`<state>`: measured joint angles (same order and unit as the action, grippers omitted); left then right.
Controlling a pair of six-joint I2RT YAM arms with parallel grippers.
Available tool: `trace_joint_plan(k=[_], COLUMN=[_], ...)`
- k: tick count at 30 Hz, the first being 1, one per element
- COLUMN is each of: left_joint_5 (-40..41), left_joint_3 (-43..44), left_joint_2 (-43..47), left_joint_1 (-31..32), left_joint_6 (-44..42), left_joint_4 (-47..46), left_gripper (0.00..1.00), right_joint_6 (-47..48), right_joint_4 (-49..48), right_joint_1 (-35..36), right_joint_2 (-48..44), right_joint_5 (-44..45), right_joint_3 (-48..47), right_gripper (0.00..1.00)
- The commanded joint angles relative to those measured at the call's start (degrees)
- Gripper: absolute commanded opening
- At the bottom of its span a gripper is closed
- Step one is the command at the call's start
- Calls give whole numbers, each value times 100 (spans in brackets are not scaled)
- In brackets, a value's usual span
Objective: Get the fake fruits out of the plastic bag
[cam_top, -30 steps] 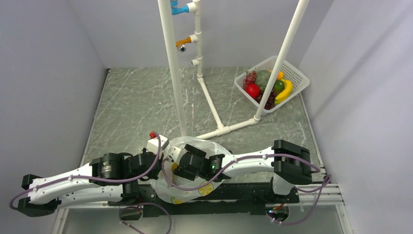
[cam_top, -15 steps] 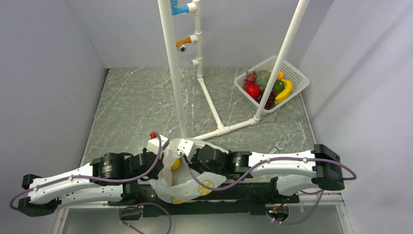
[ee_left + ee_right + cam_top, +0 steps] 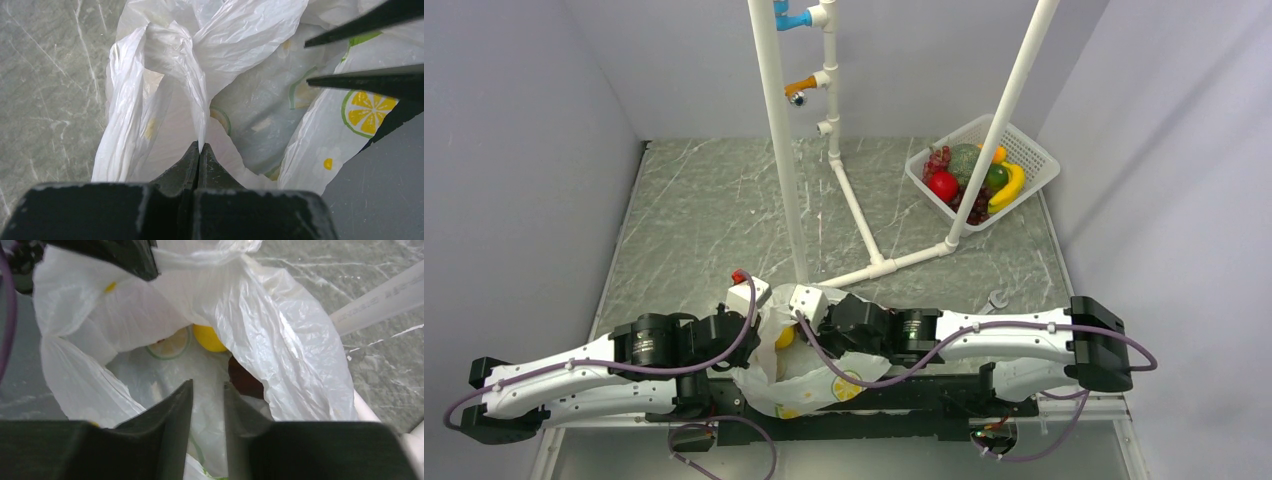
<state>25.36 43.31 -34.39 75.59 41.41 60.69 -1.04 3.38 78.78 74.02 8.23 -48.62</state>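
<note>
The plastic bag lies at the table's near edge between both arms, white with lemon prints. My left gripper is shut on a gathered fold of the bag's rim, holding it up. My right gripper sits at the bag's mouth, jaws a narrow gap apart, nothing between them. Inside the bag lie a yellow fruit and a dark red fruit, just beyond my fingertips. From above, the yellow fruit peeks out between the left gripper and right gripper.
A white basket at the back right holds several fruits. A white pipe frame stands mid-table, with an upright just behind the bag and a floor pipe running right. A small grey tool lies near the right arm.
The right arm raised its gripper to the bag's mouth; its jaws closed from wide to a narrow gap. The left gripper kept its hold on the bag.
</note>
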Motion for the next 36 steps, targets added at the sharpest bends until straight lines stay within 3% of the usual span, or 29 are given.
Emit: trace_joint_plan(k=[1, 7, 9, 26, 36], left_joint_5=[34, 30, 27, 13, 34], left_joint_3=[139, 142, 143, 143, 133], left_joint_2=[13, -44, -51, -52, 42], left_joint_1=[52, 52, 52, 61, 78], left_joint_6=[58, 57, 60, 44, 53], left_joint_4=[-110, -101, -98, -110, -118], left_gripper=[0, 0, 0, 0, 0], right_joint_6=[-111, 332, 473, 980, 699], right_joint_4=[-276, -606, -676, -1603, -2321], right_joint_1=[-10, -148, -173, -364, -522], right_joint_2=[156, 797, 960, 1901, 2198], right_joint_5=[103, 370, 444, 1042, 1102], right_joint_3=[192, 230, 191, -12, 266], right_gripper=[43, 89, 98, 99, 99])
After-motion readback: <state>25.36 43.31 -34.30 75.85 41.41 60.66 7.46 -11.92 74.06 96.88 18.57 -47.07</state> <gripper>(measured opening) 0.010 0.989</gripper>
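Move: The dark red fruit in the bag lies about 7 cm ahead of the right gripper, 5 cm to its left and some 12 cm below. The yellow fruit sits roughly 2 cm ahead, 8 cm left and 11 cm down. The bag rim pinched by the left gripper is about 9 cm left, 1 cm back and at the same height. From the left gripper the dark red fruit is some 8 cm ahead, 5 cm right and 11 cm lower. Open the right gripper wide while plunging it back into the bag, about 8 cm down at first. Then work it forward under the far side of the plastic and farther down, ending some 11 cm lower and 7 cm farther out, with the fingertips tipped down about 15 degrees and the jaws facing the dark red fruit. Keep the left gripper still and shut on the rim. ##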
